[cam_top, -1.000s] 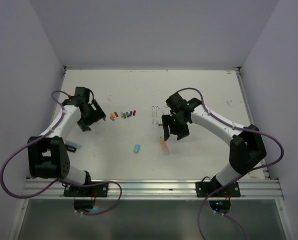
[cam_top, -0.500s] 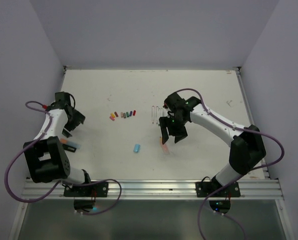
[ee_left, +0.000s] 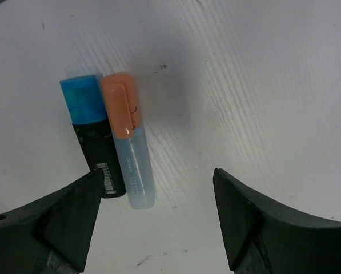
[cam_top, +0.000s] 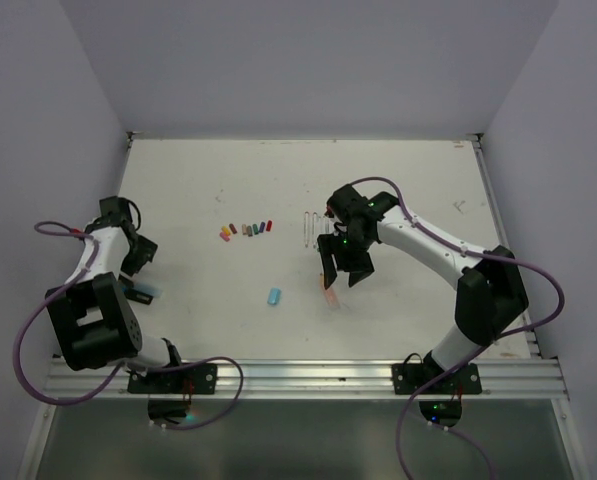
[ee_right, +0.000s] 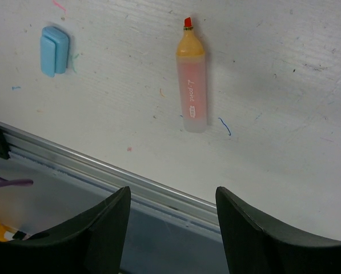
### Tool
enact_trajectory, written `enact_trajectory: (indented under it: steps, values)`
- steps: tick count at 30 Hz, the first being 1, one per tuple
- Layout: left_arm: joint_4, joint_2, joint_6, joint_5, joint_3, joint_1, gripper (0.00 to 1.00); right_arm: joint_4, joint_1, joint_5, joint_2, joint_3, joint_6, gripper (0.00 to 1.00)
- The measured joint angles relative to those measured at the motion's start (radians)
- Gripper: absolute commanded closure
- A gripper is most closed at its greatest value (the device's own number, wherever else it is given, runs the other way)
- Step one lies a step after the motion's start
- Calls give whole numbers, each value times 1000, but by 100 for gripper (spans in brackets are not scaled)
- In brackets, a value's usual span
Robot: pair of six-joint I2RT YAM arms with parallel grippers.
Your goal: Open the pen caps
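A row of small coloured pen caps (cam_top: 246,229) lies mid-table, with a loose blue cap (cam_top: 274,296) (ee_right: 55,43) nearer the front. My left gripper (cam_top: 135,262) (ee_left: 159,220) is open at the table's left side. Just beyond its fingers lie a black marker with a blue cap (ee_left: 81,103) and a pale blue highlighter with an orange cap (ee_left: 120,111). My right gripper (cam_top: 342,278) (ee_right: 170,228) is open and empty, hovering above an uncapped orange highlighter (ee_right: 192,85) (cam_top: 328,292) with a red tip.
Thin pale pen bodies (cam_top: 313,226) lie left of the right arm's wrist. The metal rail (ee_right: 101,165) at the table's near edge runs below the right gripper. Walls enclose the table on the left, right and back.
My left gripper has swung from beside the cap row to the two markers at the left edge. My right gripper has shifted slightly left over the orange highlighter.
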Motion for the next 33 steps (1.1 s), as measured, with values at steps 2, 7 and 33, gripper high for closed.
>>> enact_trajectory:
  steps: [2,7,33]
  values:
    - [14,14,-4,-2,-2,1,21,0,0,0,0,0,0,36]
    - [49,47,-8,-2,-21,1,22,0,0,0,0,0,0,36]
    - [200,185,49,48,-14,-2,100,8,0,-1,26,2,0,36]
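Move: The orange-capped pen lies almost straight under my open left hand, about 5 cm down and at most 1 cm back, cap end to the left, clear body to the right. A black pen with a blue cap lies against its back side, about 3 cm back of my left hand and 1 cm left. The near end of the row of loose caps is some 13 cm ahead and 20 cm right. My right hand has the orange-capped pen about 48 cm to its left, 3 cm ahead and 10 cm down. I lower my open left hand about 4.5 cm, nearly straight down over the orange-capped pen. Near the table I slide about 3 cm forward, away from the black pen, while my fingers close late and quickly and pinch the clear body just below the orange cap, taking the pen along at table height. ##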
